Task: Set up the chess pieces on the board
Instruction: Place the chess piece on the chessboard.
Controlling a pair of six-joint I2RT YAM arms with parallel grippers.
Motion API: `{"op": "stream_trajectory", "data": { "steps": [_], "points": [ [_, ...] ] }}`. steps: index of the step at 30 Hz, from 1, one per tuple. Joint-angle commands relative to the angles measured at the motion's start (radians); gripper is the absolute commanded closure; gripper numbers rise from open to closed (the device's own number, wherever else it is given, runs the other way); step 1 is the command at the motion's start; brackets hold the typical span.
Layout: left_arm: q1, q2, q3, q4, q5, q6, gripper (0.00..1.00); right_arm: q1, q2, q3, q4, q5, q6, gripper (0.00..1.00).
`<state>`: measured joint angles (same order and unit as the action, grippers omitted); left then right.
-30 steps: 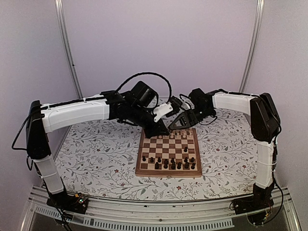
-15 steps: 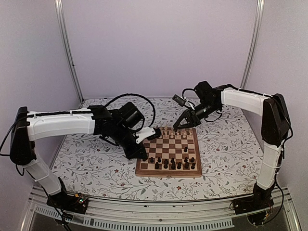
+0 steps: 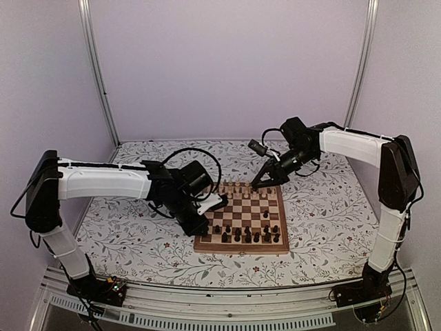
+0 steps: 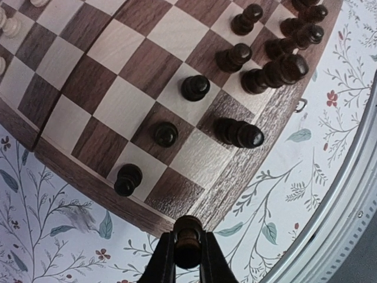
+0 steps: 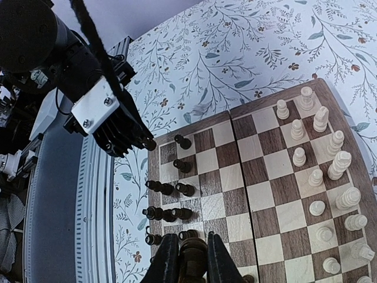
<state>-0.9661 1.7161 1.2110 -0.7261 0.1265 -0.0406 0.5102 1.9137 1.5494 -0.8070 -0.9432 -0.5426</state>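
Observation:
The board (image 3: 241, 249) lies in the middle of the table. Dark chess pieces (image 3: 244, 234) fill its near rows, and pale ones (image 3: 248, 188) line the far rows (image 5: 330, 177). My left gripper (image 4: 188, 244) is shut on a dark piece (image 4: 188, 227) and hovers just off the board's near left corner (image 3: 203, 226). My right gripper (image 5: 188, 253) is shut on another dark piece (image 5: 194, 250). It hangs high over the board's far edge (image 3: 258, 183). The right wrist view shows the left gripper (image 5: 138, 138) at that corner.
The floral-patterned table (image 3: 138, 227) surrounds the board. A metal rail (image 3: 207, 303) runs along the near edge, close to the left gripper (image 4: 347, 194). Upright frame posts (image 3: 96, 69) stand at the back corners.
My left arm has swung down from above the middle of the board to its near left corner, still holding its dark piece. My right gripper has shifted slightly and keeps its piece.

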Motion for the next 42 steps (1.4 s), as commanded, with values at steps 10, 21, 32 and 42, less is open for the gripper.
{"op": "stream_trajectory", "data": {
  "steps": [10,21,32,42],
  "points": [
    [-0.010,0.078,0.010,0.042,-0.009,-0.005,0.95,-0.001,-0.045,-0.018,0.026,0.038,-0.017,0.94],
    [-0.010,0.090,0.005,0.076,-0.048,-0.017,0.92,-0.002,-0.035,-0.017,0.026,0.043,-0.016,0.94],
    [-0.011,0.106,0.007,0.062,-0.014,-0.002,0.83,-0.002,-0.031,-0.022,0.028,0.055,-0.020,0.94],
    [-0.011,0.041,0.023,0.040,-0.017,0.000,0.64,0.007,-0.028,-0.030,0.033,0.100,-0.026,0.94]
  ]
}}
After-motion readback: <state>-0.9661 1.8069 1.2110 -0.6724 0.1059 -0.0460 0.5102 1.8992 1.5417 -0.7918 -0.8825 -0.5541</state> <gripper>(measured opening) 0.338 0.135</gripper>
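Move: The left hand holds a dark chess piece; its goal, the empty near-left corner square, lies about 1 cm ahead and 6 cm below. A dark pawn stands about 4 cm ahead and 5 cm below, with a second pawn level with it, 3 cm farther right. A tall dark piece stands about 6 cm right of the hand and 1 cm ahead. From the right hand, the corner square is roughly 8 cm back, 16 cm left and 15 cm below. The left hand lowers the dark piece almost straight down towards the near-left corner square, slows after about 2 cm to edge it some 1 cm forward towards the pawn ahead, then sinks the last bit, about 3 cm down in all. With the fingers still pointing down and the wrist hardly turning, it stops there and opens them about the piece's upper part, letting go without lifting away. ##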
